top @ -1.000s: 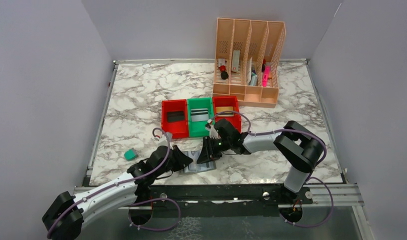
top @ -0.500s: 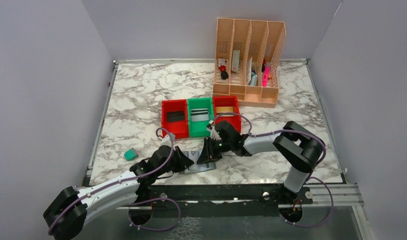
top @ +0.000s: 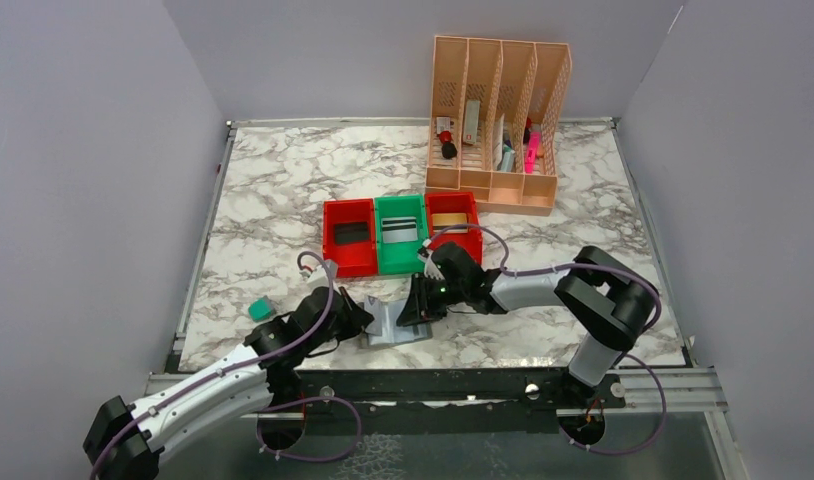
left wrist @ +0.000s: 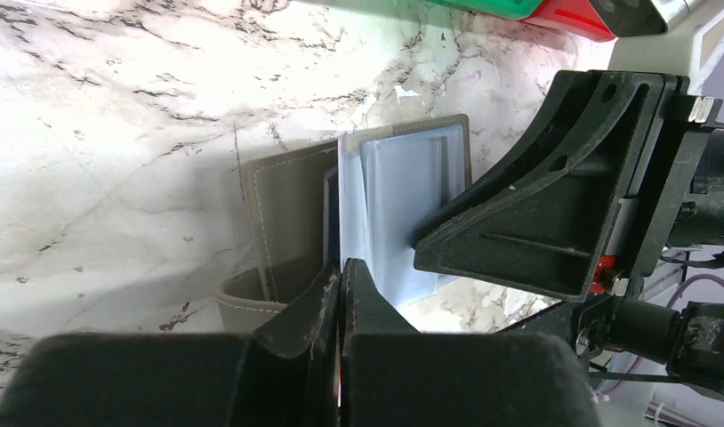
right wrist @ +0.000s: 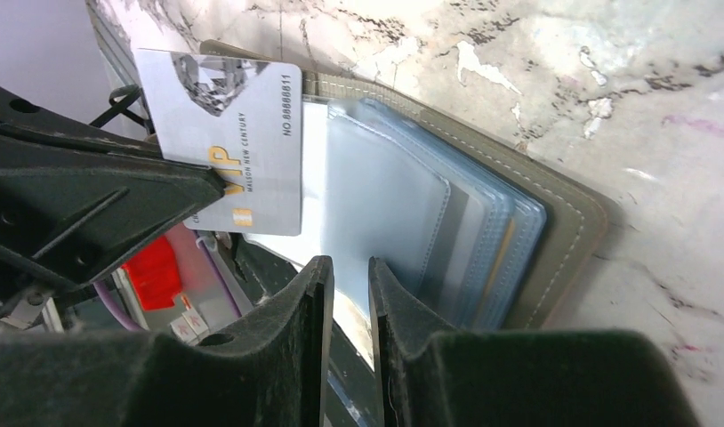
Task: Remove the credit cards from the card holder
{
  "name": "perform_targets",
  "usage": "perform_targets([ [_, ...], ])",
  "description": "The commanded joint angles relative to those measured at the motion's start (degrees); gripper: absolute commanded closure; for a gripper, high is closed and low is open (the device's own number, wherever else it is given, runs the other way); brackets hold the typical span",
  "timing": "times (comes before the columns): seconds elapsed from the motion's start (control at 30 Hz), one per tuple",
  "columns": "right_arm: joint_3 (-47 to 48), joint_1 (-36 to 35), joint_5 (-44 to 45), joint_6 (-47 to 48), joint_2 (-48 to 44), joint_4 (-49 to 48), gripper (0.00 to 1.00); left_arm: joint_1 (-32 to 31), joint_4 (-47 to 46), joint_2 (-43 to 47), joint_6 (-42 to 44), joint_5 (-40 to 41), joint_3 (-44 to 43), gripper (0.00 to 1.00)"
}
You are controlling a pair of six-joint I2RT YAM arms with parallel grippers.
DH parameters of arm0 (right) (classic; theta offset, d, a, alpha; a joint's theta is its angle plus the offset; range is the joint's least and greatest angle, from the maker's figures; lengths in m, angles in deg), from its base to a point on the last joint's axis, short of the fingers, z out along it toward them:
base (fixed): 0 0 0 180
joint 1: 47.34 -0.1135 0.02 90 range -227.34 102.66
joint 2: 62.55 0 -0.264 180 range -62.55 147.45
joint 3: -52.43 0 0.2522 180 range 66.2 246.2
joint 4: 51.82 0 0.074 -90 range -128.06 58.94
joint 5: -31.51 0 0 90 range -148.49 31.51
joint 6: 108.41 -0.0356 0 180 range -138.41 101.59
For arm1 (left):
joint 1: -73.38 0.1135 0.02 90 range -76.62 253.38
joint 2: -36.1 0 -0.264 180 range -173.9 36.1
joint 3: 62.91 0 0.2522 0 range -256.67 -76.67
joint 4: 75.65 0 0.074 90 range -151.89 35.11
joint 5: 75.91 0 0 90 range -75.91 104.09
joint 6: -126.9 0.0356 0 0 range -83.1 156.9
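Observation:
The grey card holder (top: 395, 323) lies open near the table's front edge, between the two grippers. My left gripper (left wrist: 341, 265) is shut on a silver-grey credit card (right wrist: 229, 124) marked VIP, which sticks most of the way out of the holder's (right wrist: 554, 231) light blue pockets. My right gripper (right wrist: 349, 265) is part open at the edge of a blue pocket leaf, with one of its fingers (left wrist: 518, 240) resting across that panel. The holder's (left wrist: 283, 209) grey cover curls up at the near end. In the top view the left gripper (top: 361, 323) and the right gripper (top: 415, 306) meet over the holder.
Three bins stand in a row behind the holder: a red one (top: 332, 240) with a black card, a green one (top: 400, 256) with a silver-grey card, and a red one (top: 471, 232) with a gold-tan card. A teal block (top: 260, 309) lies at left. A peach organiser (top: 498, 125) stands at the back.
The left jaws have closed on the silver-grey card and the left arm has drawn slightly back to the left. The right gripper has stayed on the holder.

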Motion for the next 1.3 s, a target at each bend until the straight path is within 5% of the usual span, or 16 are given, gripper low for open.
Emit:
perform_targets([
  [0.0, -1.9, 0.3, 5.6, 3.7, -1.5, 7.5, 0.72, 0.3, 3.7, 1.1, 1.6, 2.9, -2.7, 1.00],
  [0.17, 3.0, 0.3, 6.1, 7.2, -7.0, 13.1, 0.72, 0.4, 3.7, 0.3, 2.8, 2.8, -4.1, 1.00],
  [0.3, 12.1, 0.3, 20.3, 12.1, -9.5, 23.6, 0.72, 0.4, 2.9, -1.0, 3.0, 2.0, -3.8, 1.00],
  [0.57, 30.9, 1.1, 36.0, 19.8, 1.0, 34.0, 0.77, 0.4, 1.1, -2.5, 3.1, 1.0, -3.0, 1.00],
  [1.27, 45.7, 1.9, 37.0, 25.1, 21.2, 39.1, 0.77, 0.4, 0.7, -3.7, 3.4, 0.7, -3.4, 1.00],
])
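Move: Ahead of the right hand, some 20 cm out and in line with it, lies the green tray at nearly the same height, with the loose cards in it about 21 cm ahead and slightly lower. The red tray on its left is 13 cm farther left, and the other red tray 12 cm to its right. The card holder is under the right fingertips, its middle 2 cm left and 1 cm back. From the left hand the green tray lies 20 cm ahead and 8 cm right. Leaving the clear sleeve of the card holder, the right hand swings up about 10 cm and forward some 17 cm towards the green tray, then sinks nearly as far into its near half, short of the cards. On the way its left-pointing fingers tip downward and forward by about 45 degrees, their small gap kept. The left hand stays by the holder with its fingers shut, still pinching the card's edge. ##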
